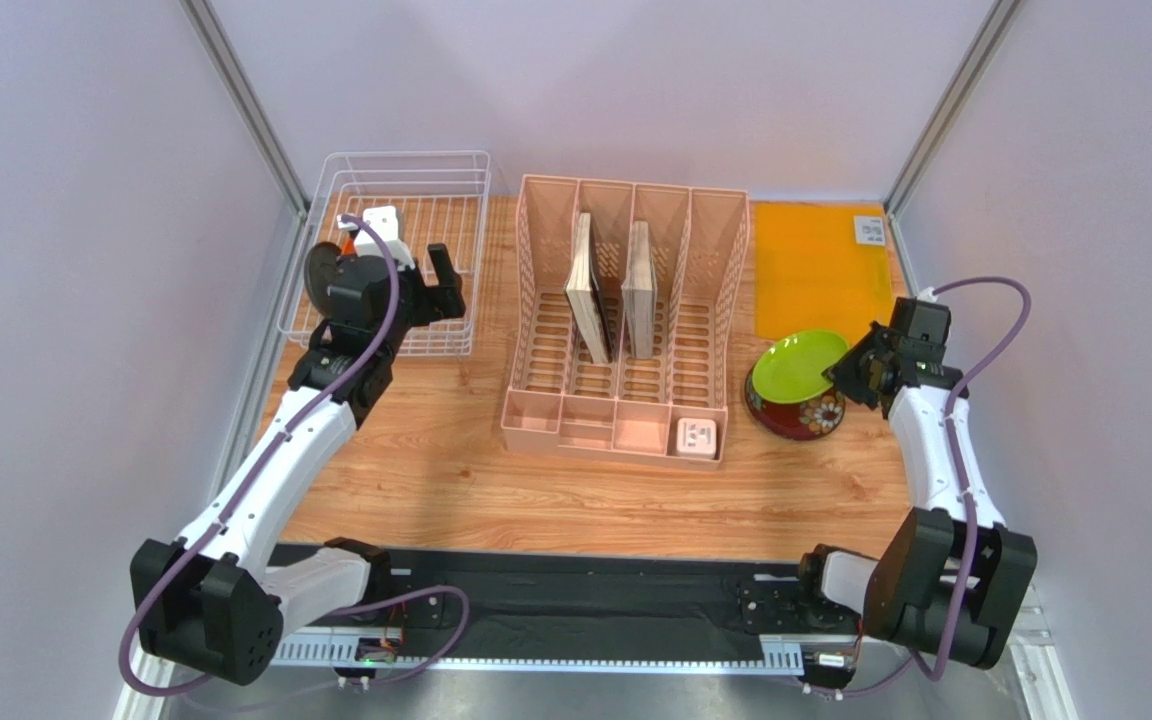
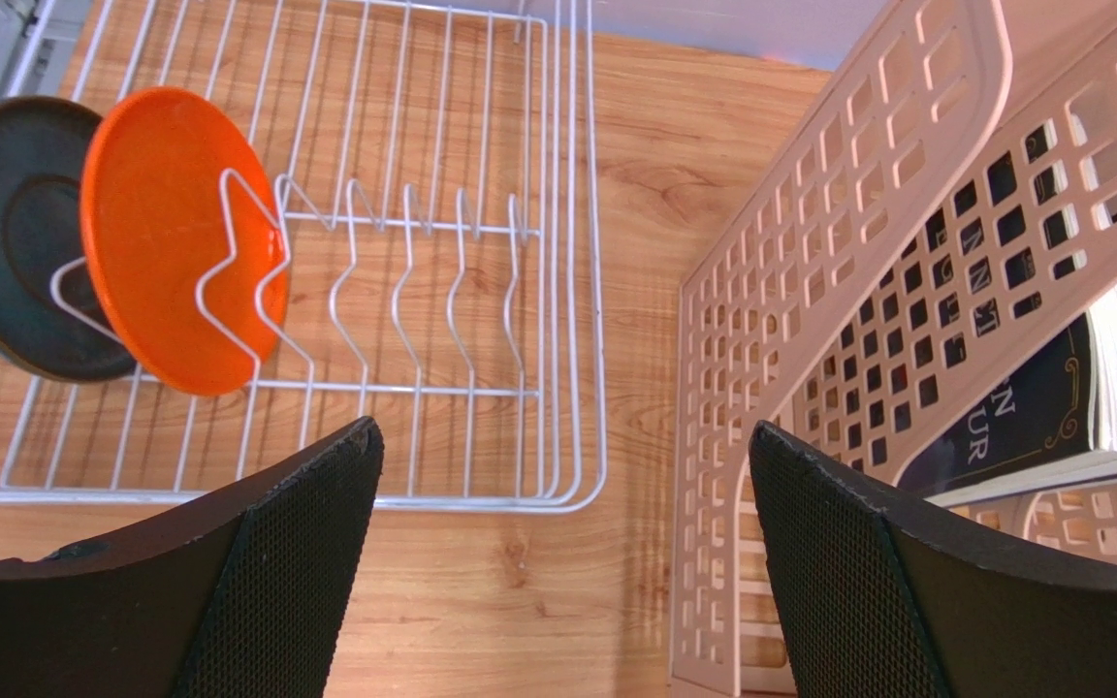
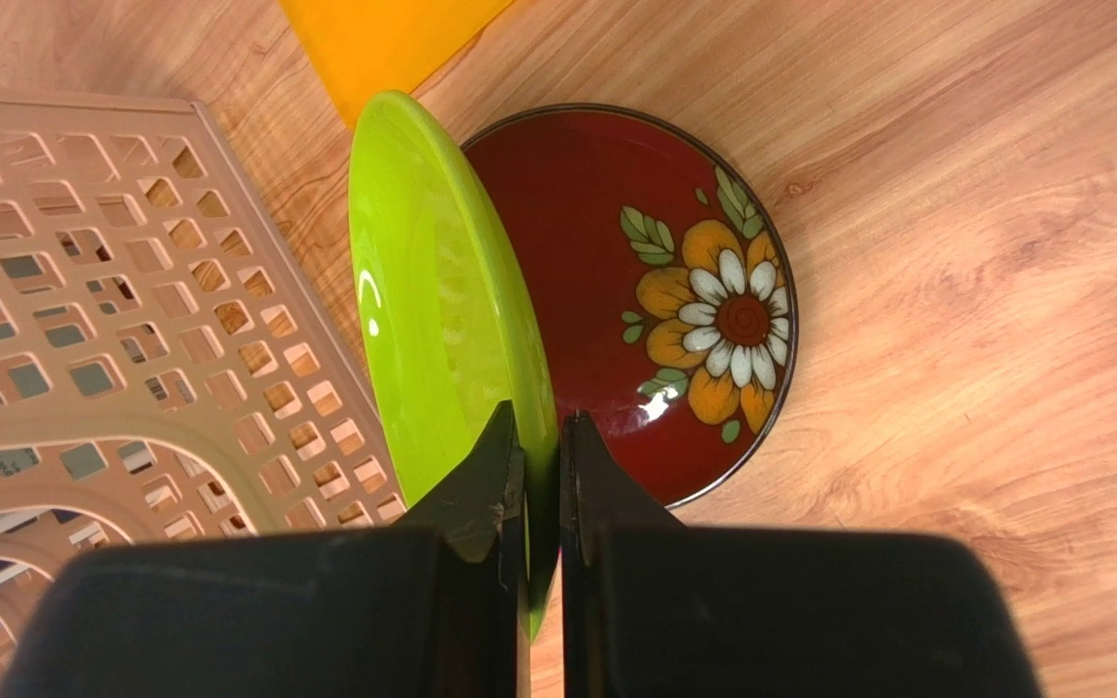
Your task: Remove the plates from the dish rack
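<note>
The white wire dish rack stands at the back left. In the left wrist view the rack holds an orange plate and a dark slate plate, upright in its left slots. My left gripper is open and empty, over the right part of the rack; it also shows in the top view. My right gripper is shut on the rim of the lime green plate, held tilted on edge over the dark red floral plate, which lies flat on the table. The top view shows both plates, green and red, beside my right gripper.
A pink slotted organiser with two upright beige books stands mid-table, close to the left of the green plate. An orange mat lies at the back right. Grey walls close in on both sides.
</note>
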`<state>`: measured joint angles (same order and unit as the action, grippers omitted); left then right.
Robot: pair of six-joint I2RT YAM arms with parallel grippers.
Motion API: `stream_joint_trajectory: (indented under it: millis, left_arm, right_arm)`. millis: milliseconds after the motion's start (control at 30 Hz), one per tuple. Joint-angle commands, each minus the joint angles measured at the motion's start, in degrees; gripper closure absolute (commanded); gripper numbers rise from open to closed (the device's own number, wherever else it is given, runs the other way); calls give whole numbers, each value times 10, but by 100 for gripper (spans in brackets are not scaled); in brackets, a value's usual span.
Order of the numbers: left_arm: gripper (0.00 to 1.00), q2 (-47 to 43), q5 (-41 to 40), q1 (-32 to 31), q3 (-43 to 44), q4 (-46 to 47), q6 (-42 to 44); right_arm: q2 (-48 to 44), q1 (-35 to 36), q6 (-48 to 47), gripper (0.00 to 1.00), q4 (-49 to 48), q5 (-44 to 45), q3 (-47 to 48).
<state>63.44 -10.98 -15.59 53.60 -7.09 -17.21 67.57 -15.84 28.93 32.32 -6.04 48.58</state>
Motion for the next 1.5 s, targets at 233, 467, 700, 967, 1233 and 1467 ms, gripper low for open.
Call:
stream_joint_trajectory:
  millis: [233, 467, 700, 967, 1233, 1467]
  left_arm:
    - [0, 12, 31, 15, 1, 9, -20]
    - [0, 23, 54, 27, 5, 12, -31]
    - [0, 27, 69, 28, 3, 17, -38]
    - [0, 27, 76, 29, -2, 19, -41]
    - [0, 26, 76, 32, -6, 21, -40]
    - [0, 43, 26, 42, 3, 20, -21]
  right_arm:
    - [33, -2, 32, 100, -23, 11, 9]
    - [57, -2, 25, 100, -8, 16, 0]
    - [71, -2, 17, 86, -10, 23, -14]
    - [84, -2, 6, 63, 3, 29, -24]
    - [85, -2, 3, 46, 3, 27, -25]
    - [86, -2, 0, 34, 19, 60, -2]
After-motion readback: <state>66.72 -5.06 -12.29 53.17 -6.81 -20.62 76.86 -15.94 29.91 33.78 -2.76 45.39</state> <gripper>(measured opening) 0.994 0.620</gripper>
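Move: The right hand already pinches the green plate by its rim; the flowered plate it is bound for lies about 3 cm ahead of this hand, 6 cm to its left and 10 cm below. Beyond it on the table, the orange mat's middle is some 31 cm ahead and 1 cm left, 11 cm down; the white socket block sits 6 cm back, 25 cm left and 8 cm lower. From the idle left hand, the flowered plate is roughly 67 cm right, 6 cm back and 24 cm below. Still pinching the green plate's rim, the right hand sinks onto the flowered plate, going down about 6.5 cm in all while drawing back towards its base some 2.5 cm late on, and its fingers tip about 15 degrees further down as it goes. Roughly halfway down the fingers begin to part and keep opening as the hand sinks on, to a bit over half open, letting go of the pinch with one finger on either side of the rim. ##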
